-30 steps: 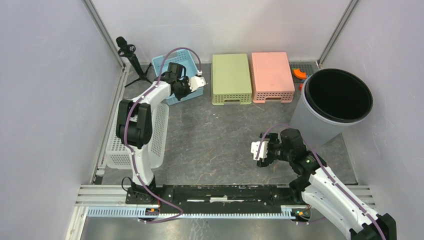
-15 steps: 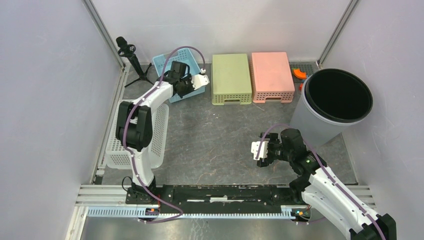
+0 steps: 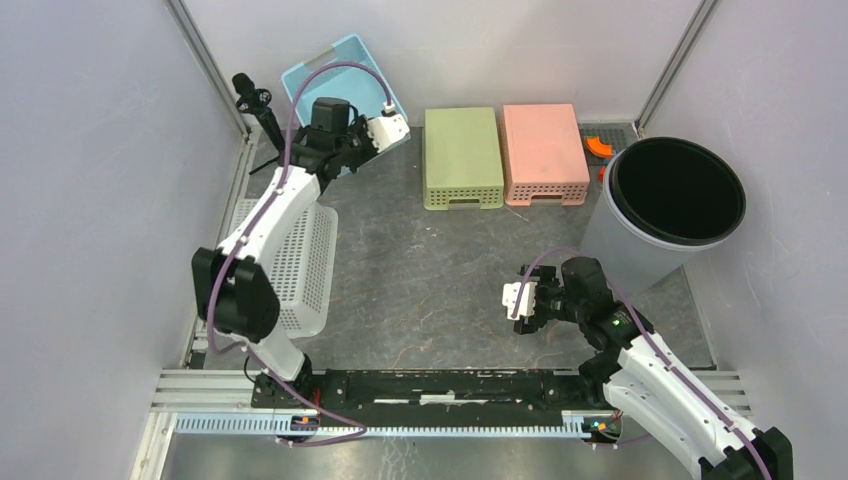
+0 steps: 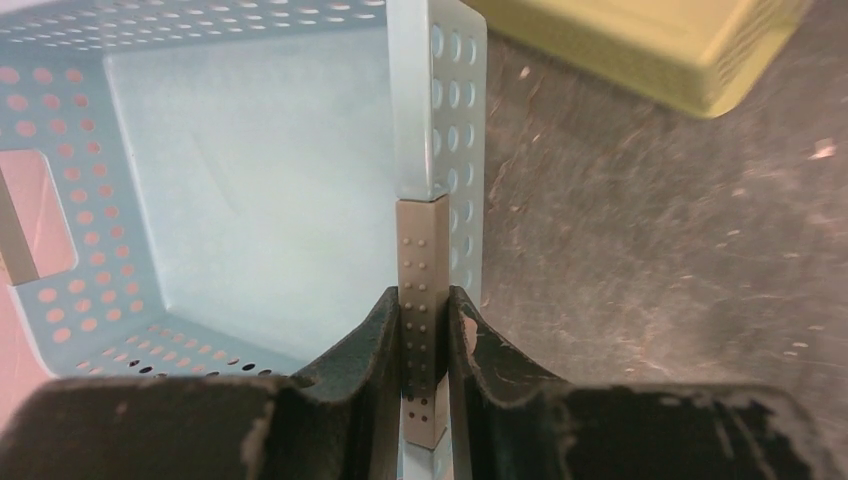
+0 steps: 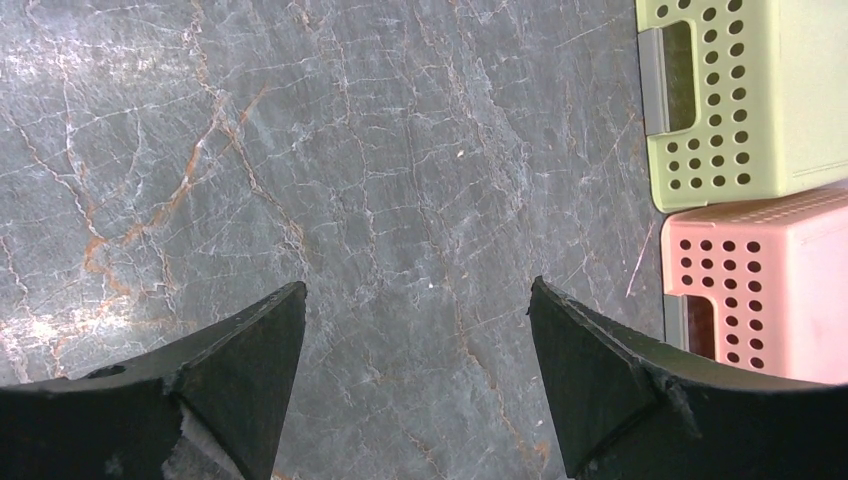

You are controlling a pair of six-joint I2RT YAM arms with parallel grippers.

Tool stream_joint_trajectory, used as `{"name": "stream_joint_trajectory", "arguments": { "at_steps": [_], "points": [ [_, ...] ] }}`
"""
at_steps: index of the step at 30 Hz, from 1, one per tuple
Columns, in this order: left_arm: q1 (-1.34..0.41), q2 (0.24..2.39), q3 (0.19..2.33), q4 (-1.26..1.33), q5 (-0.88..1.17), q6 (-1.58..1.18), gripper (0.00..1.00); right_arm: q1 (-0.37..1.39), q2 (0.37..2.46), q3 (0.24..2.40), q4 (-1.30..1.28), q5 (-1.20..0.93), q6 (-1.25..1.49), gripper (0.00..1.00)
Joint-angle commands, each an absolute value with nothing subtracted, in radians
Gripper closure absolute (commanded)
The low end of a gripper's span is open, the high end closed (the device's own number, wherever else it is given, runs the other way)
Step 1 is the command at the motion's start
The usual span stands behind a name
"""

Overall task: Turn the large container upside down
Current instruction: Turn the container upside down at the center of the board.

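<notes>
A light blue perforated container (image 3: 345, 80) is lifted off the floor at the back left and tilted against the rear wall. My left gripper (image 3: 345, 142) is shut on its rim. In the left wrist view the two fingers (image 4: 425, 310) pinch the thin side wall (image 4: 435, 100), with the container's inside (image 4: 250, 180) facing the camera. My right gripper (image 3: 530, 305) hangs near the front right, open over bare floor (image 5: 417, 300), with nothing between its fingers.
A big grey round bin (image 3: 640, 250) stands open side up at the right. A green basket (image 3: 462, 155) and a pink basket (image 3: 543, 150) lie bottom up at the back. A white basket (image 3: 290, 270) lies along the left wall. A black tripod (image 3: 265, 115) stands at the back left.
The left arm has raised the blue container from the floor, tipping it toward the rear wall. The right arm has not moved.
</notes>
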State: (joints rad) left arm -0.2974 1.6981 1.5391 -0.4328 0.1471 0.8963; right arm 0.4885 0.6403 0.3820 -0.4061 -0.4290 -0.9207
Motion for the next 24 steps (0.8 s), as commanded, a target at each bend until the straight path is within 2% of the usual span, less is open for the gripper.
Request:
{"name": "stream_joint_trajectory", "arguments": {
  "at_steps": [1,15,24],
  "points": [
    [-0.322,1.528,1.577,-0.491,0.306,0.765,0.98,0.485,0.63,0.385,-0.382,-0.462,-0.907,0.12],
    [-0.337,1.152,1.426,-0.619,0.723,0.459,0.98,0.485,0.603,0.459,-0.352,-0.511,-0.852,0.11],
    [-0.337,1.045,1.34,-0.622,0.956,0.264,0.98,0.484,0.59,0.559,-0.41,-0.525,-0.855,0.1]
  ]
}}
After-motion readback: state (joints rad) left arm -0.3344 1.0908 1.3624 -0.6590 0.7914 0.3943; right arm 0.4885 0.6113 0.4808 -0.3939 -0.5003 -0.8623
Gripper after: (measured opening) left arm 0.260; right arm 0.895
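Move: The left hand grips the blue container by its near handle, high in the far left part of the board. The board's centre lies some 25 cm back, 16 cm right and 24 cm below it. About level with the hand ahead, the green container stands roughly 18 cm right; the white container is about 24 cm back and 14 cm left, both 18 cm lower. From the right hand the centre is some 4 cm ahead, 16 cm left and 10 cm below. Back towards its base and upward, drifting a little right, the left hand swings the blue container in from the far wall, about 25 cm back and 12 cm up, with the rise over midway. Its wrist rolls left side down while turning clockwise and tipping down, some 45 degrees in all, fingers still pinching the handle. The empty right hand rises about 5 cm, still open. ##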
